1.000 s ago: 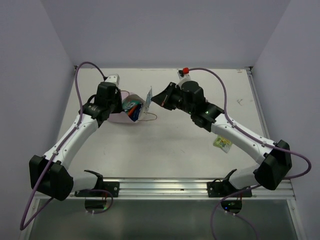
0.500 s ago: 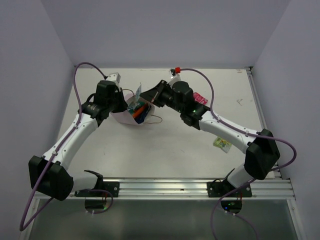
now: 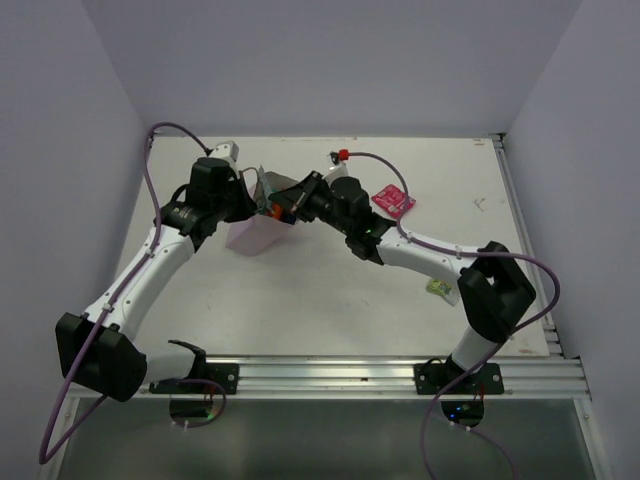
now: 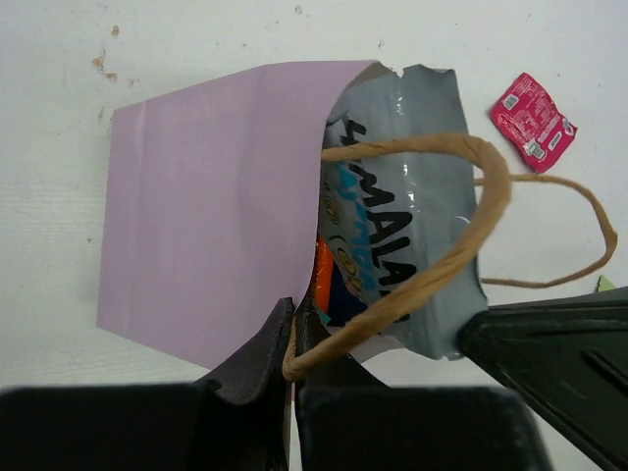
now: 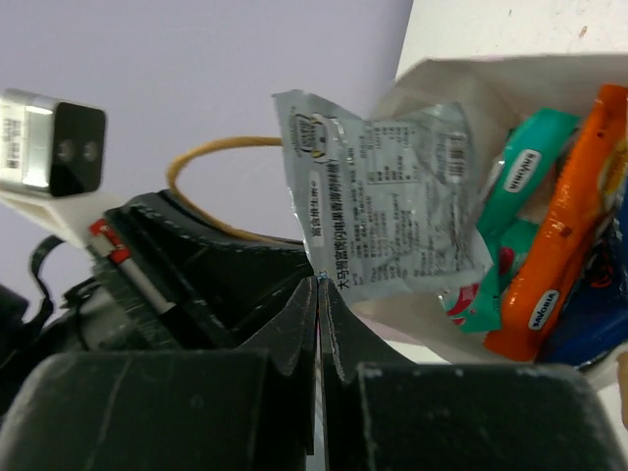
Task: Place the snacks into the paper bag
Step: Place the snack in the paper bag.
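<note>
The pale pink paper bag (image 3: 246, 236) is held up at a tilt, mouth toward the right arm. My left gripper (image 4: 292, 312) is shut on its tan string handle (image 4: 432, 147), at the bag's rim (image 4: 211, 196). My right gripper (image 5: 321, 285) is shut on a corner of the silver-grey packet (image 5: 383, 196), which is partly inside the bag's mouth (image 4: 412, 206). Orange (image 5: 564, 235), teal-green (image 5: 520, 167) and dark blue (image 5: 601, 329) packets lie inside. The pink-red packet (image 3: 393, 200) rests on the table to the right. The yellow-green packet (image 3: 438, 287) peeks out from under the right forearm.
The two grippers (image 3: 268, 205) meet closely at the bag's mouth near the back of the white table (image 3: 330, 300). Purple walls close in the left, back and right sides. The bag's second handle loop (image 4: 579, 235) hangs free.
My right arm has swung left, carrying the silver-grey packet to the bag's mouth. That uncovered the pink-red packet. My left gripper shifted slightly and the bag turned with it.
</note>
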### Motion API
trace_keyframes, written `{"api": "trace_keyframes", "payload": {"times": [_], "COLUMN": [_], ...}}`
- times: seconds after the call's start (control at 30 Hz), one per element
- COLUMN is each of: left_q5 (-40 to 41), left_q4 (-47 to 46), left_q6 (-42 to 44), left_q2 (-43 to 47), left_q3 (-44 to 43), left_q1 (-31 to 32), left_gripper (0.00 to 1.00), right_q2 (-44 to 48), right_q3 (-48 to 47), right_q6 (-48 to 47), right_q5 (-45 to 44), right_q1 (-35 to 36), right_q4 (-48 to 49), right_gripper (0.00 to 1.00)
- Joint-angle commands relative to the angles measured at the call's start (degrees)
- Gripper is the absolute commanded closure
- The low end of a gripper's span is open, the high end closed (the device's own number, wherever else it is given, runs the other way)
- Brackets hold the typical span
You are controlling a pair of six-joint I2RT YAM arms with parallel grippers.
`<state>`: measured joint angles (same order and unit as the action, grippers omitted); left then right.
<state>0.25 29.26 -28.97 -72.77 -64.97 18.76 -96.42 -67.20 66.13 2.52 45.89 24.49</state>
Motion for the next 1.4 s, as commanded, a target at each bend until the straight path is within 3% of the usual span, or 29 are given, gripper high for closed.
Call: {"api": "trace_keyframes", "payload": {"times": [0.0, 0.37, 0.73, 0.93, 1.13, 1.37], "left_q5": [-1.0, 3.5, 2.9, 2.6, 5.4, 8.6], "left_q4": [-4.6, -3.0, -0.7, -1.8, -2.3, -3.2], "left_q6": [-1.4, 4.3, 16.4, 18.5, 19.3, 17.9], "left_q2": [2.5, 2.3, 1.9, 1.6, -1.4, -2.6], "left_q3": [-3.3, -1.4, -2.2, -2.3, -3.3, -2.6], "left_q1": [0.0, 0.0, 0.0, 1.0, 5.8, 8.1], "left_gripper": [1.00, 1.00, 1.00, 1.00, 1.00, 1.00], "right_q2": [-1.7, -0.1, 6.7, 12.2, 12.5, 10.6], "right_q3": [1.5, 8.6, 3.8, 3.6, 5.1, 9.8], "right_q6": [0.9, -1.5, -10.1, -11.3, -10.4, -7.2], "right_q5": [-1.6, -4.0, -5.9, -10.5, -10.9, -6.6], "right_q1": [0.3, 0.3, 0.2, 0.2, 0.2, 0.2], "right_q4": [7.5, 4.0, -17.2, -25.9, -27.0, -21.2], "right_gripper": [1.00, 1.00, 1.00, 1.00, 1.00, 1.00]}}
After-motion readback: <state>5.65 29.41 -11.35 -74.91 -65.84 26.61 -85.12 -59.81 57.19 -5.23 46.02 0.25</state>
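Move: The grey snack packet is already pinched in the right fingers, standing up at the paper bag's mouth. The middle of that mouth lies some 6 cm ahead of the right hand, 1 cm to its right and 12 cm below; the pink packet is about 16 cm ahead, 26 cm right and 26 cm down on the table. From the left hand, which already grips the bag's rim and handle, the mouth's middle is about 6 cm ahead, 6 cm right and 6 cm below. The grey packet, still pinched by its edge, is lowered about 8 cm at the bag mouth by the right hand, then drawn right and a little back, rising slightly before dipping again, while that wrist tips some 20 degrees with its left-pointing fingers downward. The left hand keeps hold of the rim, rolls its left side up and turns clockwise about 15 degrees, easing left and then some 3 cm right. ##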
